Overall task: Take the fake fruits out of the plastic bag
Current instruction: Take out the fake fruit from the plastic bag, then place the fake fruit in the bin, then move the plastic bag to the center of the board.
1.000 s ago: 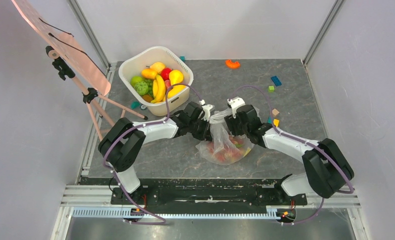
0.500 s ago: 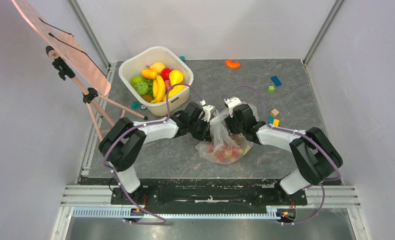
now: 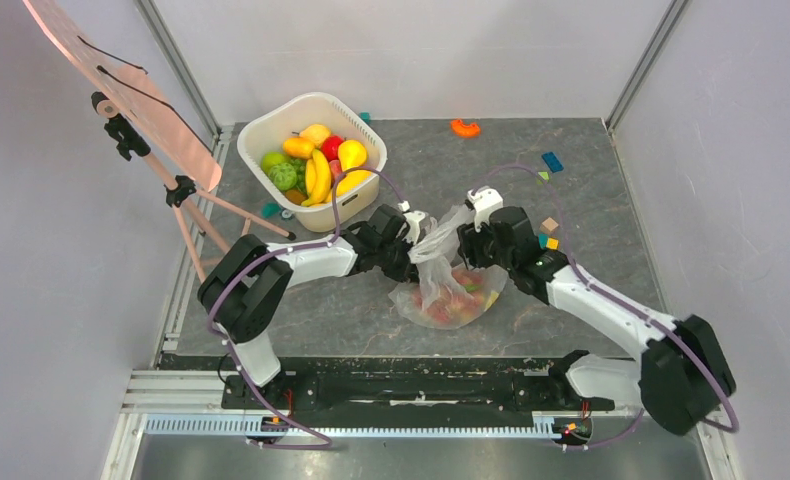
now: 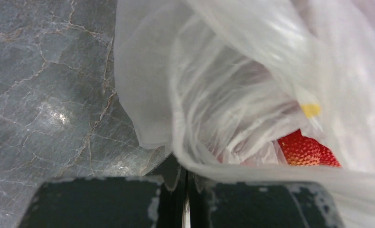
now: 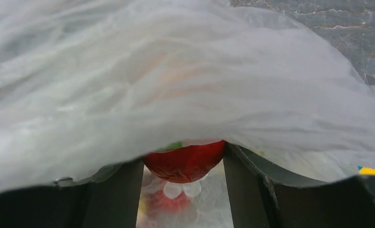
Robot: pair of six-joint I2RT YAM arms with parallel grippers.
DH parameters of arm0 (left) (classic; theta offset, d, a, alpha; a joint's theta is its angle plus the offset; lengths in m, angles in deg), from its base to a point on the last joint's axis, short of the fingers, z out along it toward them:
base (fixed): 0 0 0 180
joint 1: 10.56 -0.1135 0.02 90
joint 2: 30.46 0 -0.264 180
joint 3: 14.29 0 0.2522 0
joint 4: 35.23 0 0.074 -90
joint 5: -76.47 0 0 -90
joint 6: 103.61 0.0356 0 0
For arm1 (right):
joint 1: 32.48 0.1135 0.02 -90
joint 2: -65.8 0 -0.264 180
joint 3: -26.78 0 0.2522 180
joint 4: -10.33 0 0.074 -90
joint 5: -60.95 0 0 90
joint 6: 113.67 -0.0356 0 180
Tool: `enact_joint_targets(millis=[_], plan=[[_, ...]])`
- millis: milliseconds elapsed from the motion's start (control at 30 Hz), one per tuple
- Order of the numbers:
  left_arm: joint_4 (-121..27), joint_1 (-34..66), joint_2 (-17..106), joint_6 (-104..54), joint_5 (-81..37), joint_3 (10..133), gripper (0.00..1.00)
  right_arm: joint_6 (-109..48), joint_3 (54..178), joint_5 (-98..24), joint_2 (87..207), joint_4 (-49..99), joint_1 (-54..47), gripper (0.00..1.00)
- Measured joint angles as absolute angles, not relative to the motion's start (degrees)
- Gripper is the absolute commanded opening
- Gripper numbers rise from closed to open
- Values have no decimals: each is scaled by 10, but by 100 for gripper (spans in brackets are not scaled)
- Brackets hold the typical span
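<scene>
The clear plastic bag lies mid-table with fake fruits showing red, pink and yellow through it. My left gripper is shut on the bag's upper left edge. In the left wrist view its jaws pinch the film of the bag, and a red bumpy fruit shows through it. My right gripper is at the bag's mouth. In the right wrist view a glossy red fruit spans the gap between that gripper's fingers, touching both. Bag film drapes over them.
A white tub at the back left holds bananas, green fruit and other fruit. A pink board on a stand leans at the far left. Small toy blocks and an orange piece lie at the back right.
The right arm has swung outward and its gripper has risen a little, drawing the bag's mouth with it. Its jaws narrowed a little. The left gripper has stayed in place.
</scene>
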State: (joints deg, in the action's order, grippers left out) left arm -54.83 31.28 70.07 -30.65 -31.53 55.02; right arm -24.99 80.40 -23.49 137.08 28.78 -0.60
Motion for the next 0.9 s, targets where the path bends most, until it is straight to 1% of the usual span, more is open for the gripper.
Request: enact_joint_targets(millis=[267, 467, 600, 733, 900], plan=[[-558, 313, 685, -308, -304, 550, 2, -296, 757, -289, 1221, 395, -6, 45], [-558, 313, 678, -315, -303, 549, 2, -329, 715, -363, 1122, 454, -7, 46], [-558, 313, 671, -316, -300, 544, 2, -344, 714, -394, 1072, 495, -7, 47], [-559, 313, 668, -316, -299, 544, 2, -348, 720, -398, 1030, 545, -7, 47], [-560, 313, 668, -317, -298, 543, 2, -348, 766, -397, 1006, 614, -7, 47]])
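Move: The red-orange pear is already between the right fingers, draped over by loose bag plastic; the left hand has it about 12 cm to its right, 5 cm ahead and some 7 cm higher. The bag's fruit heap lies about 8 cm back from the right hand, 6 cm left and 9 cm below. From the left hand the heap is some 7 cm to the right and 3 cm back. The small blocks stand about 13 cm right of the right hand, 3 cm ahead and 10 cm down. The pear, still gripped, is drawn out from under the plastic as the right hand sweeps about 14 cm back towards its base, quick at first, edging up early and climbing again at the end, some 5 cm in all, while the wrist tips and rolls around 20 degrees. The left fingers stay shut on the bag's left edge and lift only slightly. ##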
